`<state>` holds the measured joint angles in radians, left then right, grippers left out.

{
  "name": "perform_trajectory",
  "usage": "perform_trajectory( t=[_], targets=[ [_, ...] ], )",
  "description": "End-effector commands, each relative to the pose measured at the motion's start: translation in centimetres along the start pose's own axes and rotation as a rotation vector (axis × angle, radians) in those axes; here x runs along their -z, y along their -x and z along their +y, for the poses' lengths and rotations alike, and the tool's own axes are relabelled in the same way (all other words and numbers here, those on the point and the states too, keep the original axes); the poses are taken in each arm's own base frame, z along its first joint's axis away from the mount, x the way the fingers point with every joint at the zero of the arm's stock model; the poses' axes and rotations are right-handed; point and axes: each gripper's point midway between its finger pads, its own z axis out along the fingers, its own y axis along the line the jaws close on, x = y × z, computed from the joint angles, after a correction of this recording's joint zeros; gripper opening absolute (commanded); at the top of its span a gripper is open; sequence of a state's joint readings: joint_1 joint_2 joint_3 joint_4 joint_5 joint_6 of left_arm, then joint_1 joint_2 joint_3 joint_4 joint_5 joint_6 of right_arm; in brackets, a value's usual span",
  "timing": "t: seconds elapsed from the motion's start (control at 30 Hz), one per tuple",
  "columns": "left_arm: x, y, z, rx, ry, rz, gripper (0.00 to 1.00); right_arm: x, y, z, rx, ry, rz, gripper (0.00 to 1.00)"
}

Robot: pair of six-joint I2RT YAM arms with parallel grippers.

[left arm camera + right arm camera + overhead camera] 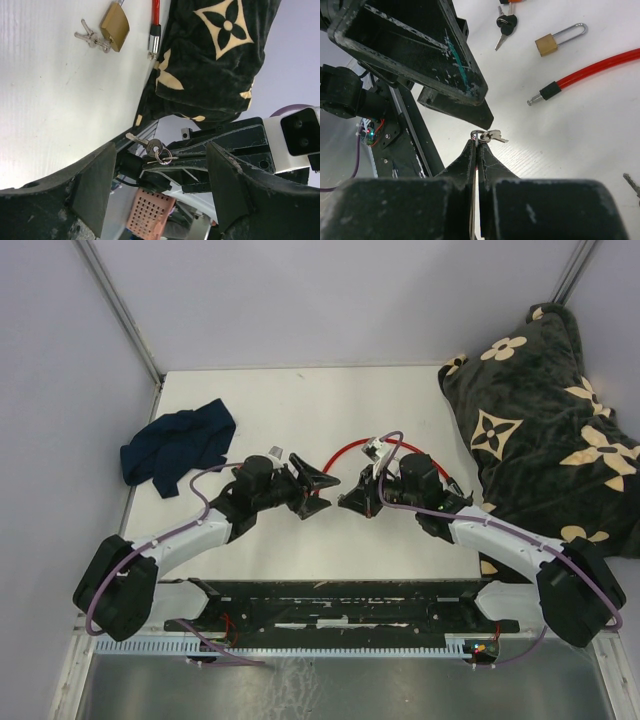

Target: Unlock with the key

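A small silver key [492,135] hangs on a ring pinched at the tips of my right gripper [477,145], which is shut on that ring. The same key [150,146] shows in the left wrist view, in front of my left gripper [162,165]. That gripper's fingers [95,185] stand wide open on either side and touch nothing. The two grippers face each other tip to tip over the table's middle, left [318,490] and right [347,503]. A brass padlock [547,44] lies on the table beyond them, with a small bunch of keys [90,39] beside it.
A red cable lock [600,70] curves across the table by the padlock. Black-headed keys [505,25] lie farther off, and another key [632,182] at the right. A black flowered blanket [540,410] fills the right side. A dark blue cloth [180,445] lies at the left.
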<state>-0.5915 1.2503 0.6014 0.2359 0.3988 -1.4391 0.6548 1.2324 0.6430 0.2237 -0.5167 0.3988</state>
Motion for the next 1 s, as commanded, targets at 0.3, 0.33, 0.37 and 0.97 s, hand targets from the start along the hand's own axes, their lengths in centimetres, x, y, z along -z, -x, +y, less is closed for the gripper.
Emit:
perform_trajectory(
  t=[0.3, 0.33, 0.37, 0.97],
  targets=[
    [-1.2, -1.5, -1.3, 0.128, -0.07, 0.075, 0.74, -1.7, 3.0, 1.5, 0.026, 0.035, -0.131, 0.03],
    [-1.2, -1.4, -1.4, 0.135, -0.084, 0.07, 0.72, -1.8, 2.9, 1.6, 0.028, 0.038, -0.128, 0.03],
    [-1.2, -1.3, -1.4, 0.138, -0.094, 0.063, 0.69, -1.9, 2.7, 1.8, 0.027, 0.043, -0.124, 0.03],
    [-0.6, 0.5, -2.3, 0.003, -0.146, -0.064, 0.05, -0.2, 0.0, 1.6, 0.007, 0.004, -0.107, 0.04]
  ],
)
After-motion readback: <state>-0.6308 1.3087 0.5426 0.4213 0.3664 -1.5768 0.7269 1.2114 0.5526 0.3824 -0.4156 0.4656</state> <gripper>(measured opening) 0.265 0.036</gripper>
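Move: The key hangs at the tips of the shut right fingers, about 3 cm right of the open left hand and level with it. From the left hand, the red cable's pin end is on the table some 4 cm ahead, 2 cm left and 14 cm down, and the brass padlock is about 13 cm right and 3 cm ahead. The left gripper's closing point lies roughly 4 cm left of the right hand. Left hand eases about 1.5 cm right, pinching the key; right hand offers it 2 cm left, then retreats. ##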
